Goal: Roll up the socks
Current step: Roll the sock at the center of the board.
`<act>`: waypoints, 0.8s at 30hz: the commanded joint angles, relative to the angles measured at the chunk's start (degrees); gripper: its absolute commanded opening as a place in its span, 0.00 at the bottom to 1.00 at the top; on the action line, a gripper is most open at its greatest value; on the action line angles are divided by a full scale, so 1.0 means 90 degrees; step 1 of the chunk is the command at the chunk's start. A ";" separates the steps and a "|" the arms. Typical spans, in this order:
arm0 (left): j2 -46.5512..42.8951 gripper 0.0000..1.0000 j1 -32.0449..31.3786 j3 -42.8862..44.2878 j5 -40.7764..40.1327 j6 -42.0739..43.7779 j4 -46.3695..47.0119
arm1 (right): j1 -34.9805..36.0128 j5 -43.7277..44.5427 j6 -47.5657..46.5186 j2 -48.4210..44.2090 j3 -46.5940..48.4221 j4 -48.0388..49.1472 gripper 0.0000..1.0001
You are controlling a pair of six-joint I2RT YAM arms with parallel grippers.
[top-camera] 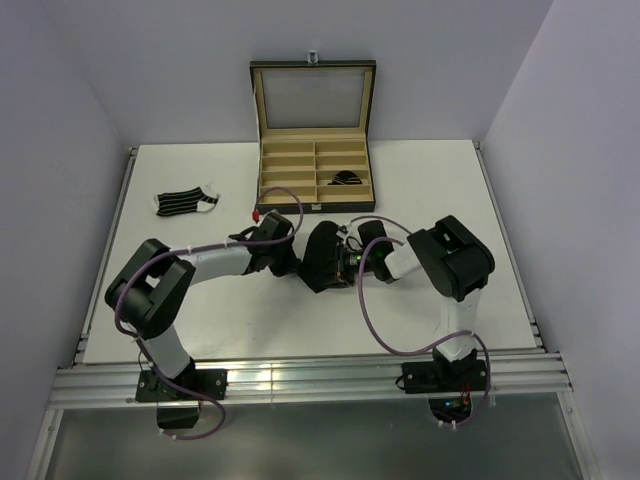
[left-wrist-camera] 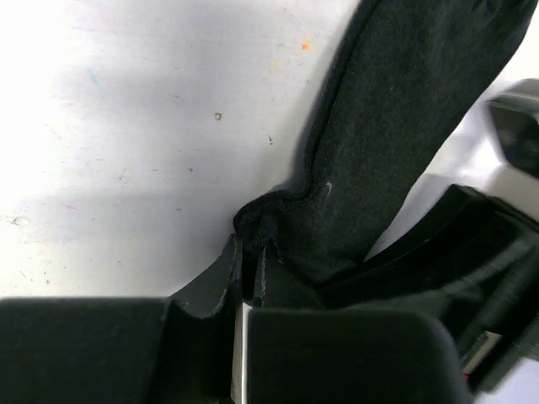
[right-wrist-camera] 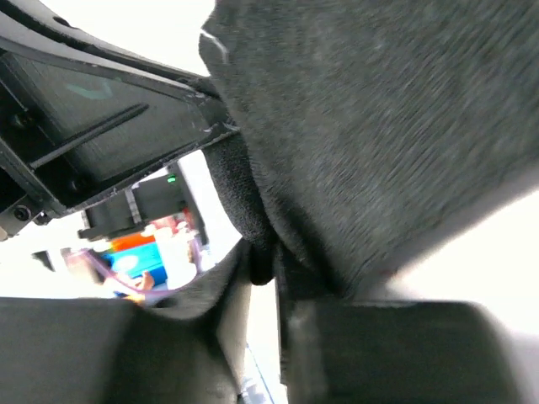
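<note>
A plain black sock [top-camera: 324, 256] hangs bunched between my two grippers at the middle of the table. My left gripper [left-wrist-camera: 250, 244] is shut on one edge of this sock [left-wrist-camera: 396, 109], which stretches up and to the right. My right gripper [right-wrist-camera: 268, 263] pinches another fold of the same sock [right-wrist-camera: 379, 126], its jaws nearly together. A black sock with thin white stripes [top-camera: 186, 202] lies flat at the left of the table. A small dark rolled sock [top-camera: 345, 179] sits in a right-hand compartment of the box.
The black box with tan lining [top-camera: 312, 170] stands open at the back middle, lid upright. The white table [top-camera: 440, 190] ends at metal rails on the left, right and near sides. Purple cables loop around both arms.
</note>
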 commanded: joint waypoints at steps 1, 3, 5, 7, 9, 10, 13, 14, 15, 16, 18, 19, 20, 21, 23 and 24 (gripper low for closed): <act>0.0303 0.00 -0.0036 0.0297 -0.0457 0.0612 -0.1064 | 0.0046 0.0794 -0.0978 -0.0713 0.0187 -0.1312 0.24; 0.0400 0.00 -0.0036 0.0619 -0.0526 0.0856 -0.1493 | 0.0133 0.1358 -0.1516 -0.1151 0.0304 -0.2123 0.38; 0.0440 0.00 -0.0036 0.0911 -0.0574 0.1070 -0.1747 | 0.0212 0.1761 -0.1973 -0.1503 0.0354 -0.2727 0.46; 0.0518 0.00 -0.0036 0.1068 -0.0643 0.1198 -0.2060 | 0.0397 0.2500 -0.2238 -0.2038 0.0354 -0.2993 0.49; 0.0586 0.00 -0.0036 0.1244 -0.0624 0.1344 -0.2265 | 0.0582 0.3069 -0.2678 -0.2402 0.0363 -0.3335 0.50; 0.0616 0.00 -0.0036 0.1293 -0.0595 0.1374 -0.2305 | 0.0873 0.3419 -0.2805 -0.2568 0.0354 -0.3394 0.50; 0.0743 0.00 -0.0036 0.1469 -0.0458 0.1511 -0.2441 | 0.1431 0.4874 -0.3391 -0.3096 0.0364 -0.3561 0.50; 0.0772 0.00 -0.0036 0.1518 -0.0438 0.1531 -0.2461 | 0.1858 0.5506 -0.3624 -0.3261 0.0364 -0.3503 0.50; 0.0811 0.00 -0.0036 0.1538 -0.0419 0.1560 -0.2471 | 0.2046 0.5754 -0.3723 -0.3331 0.0277 -0.3396 0.50; 0.0831 0.00 -0.0045 0.1557 -0.0370 0.1579 -0.2510 | 0.2232 0.6008 -0.3811 -0.3389 0.0237 -0.3288 0.51; 0.0899 0.00 -0.0045 0.1626 -0.0302 0.1628 -0.2529 | 0.2662 0.6644 -0.4065 -0.3419 0.0207 -0.3073 0.51; 0.0899 0.00 -0.0036 0.1636 -0.0292 0.1638 -0.2530 | 0.2789 0.6849 -0.4153 -0.3390 0.0227 -0.3015 0.51; 0.0909 0.00 -0.0036 0.1636 -0.0253 0.1658 -0.2530 | 0.3013 0.7121 -0.4289 -0.3284 0.0285 -0.2946 0.51; 0.0909 0.00 -0.0045 0.1645 -0.0243 0.1658 -0.2530 | 0.3112 0.7230 -0.4368 -0.3225 0.0334 -0.2926 0.52; 0.0909 0.00 -0.0045 0.1665 -0.0233 0.1677 -0.2549 | 0.3297 0.7387 -0.4573 -0.3078 0.0431 -0.2868 0.52; 0.0909 0.00 -0.0036 0.1675 -0.0243 0.1687 -0.2549 | 0.3453 0.7533 -0.4612 -0.2894 0.0567 -0.2877 0.52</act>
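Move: The right fingers are on the black sock's near end, which lies right at their tips and about 1 cm below. The sock's middle is about 8 cm ahead of that hand, and the open box's middle some 34 cm straight ahead. The left hand is already shut on the sock's left edge; from it the near end lies roughly 4 cm back and 3 cm right, about 1 cm lower. Letting go of the sock's near end, the right fingers open to about half and come clear, rising some 5 cm and ending a little back, just above that end. Meanwhile the right wrist swings about 60 degrees, from pointing left to pointing forward-left and down. The left fingers keep their pinch on the sock's edge, shifting left by about 1 cm while the wrist rolls roughly 15 degrees. ##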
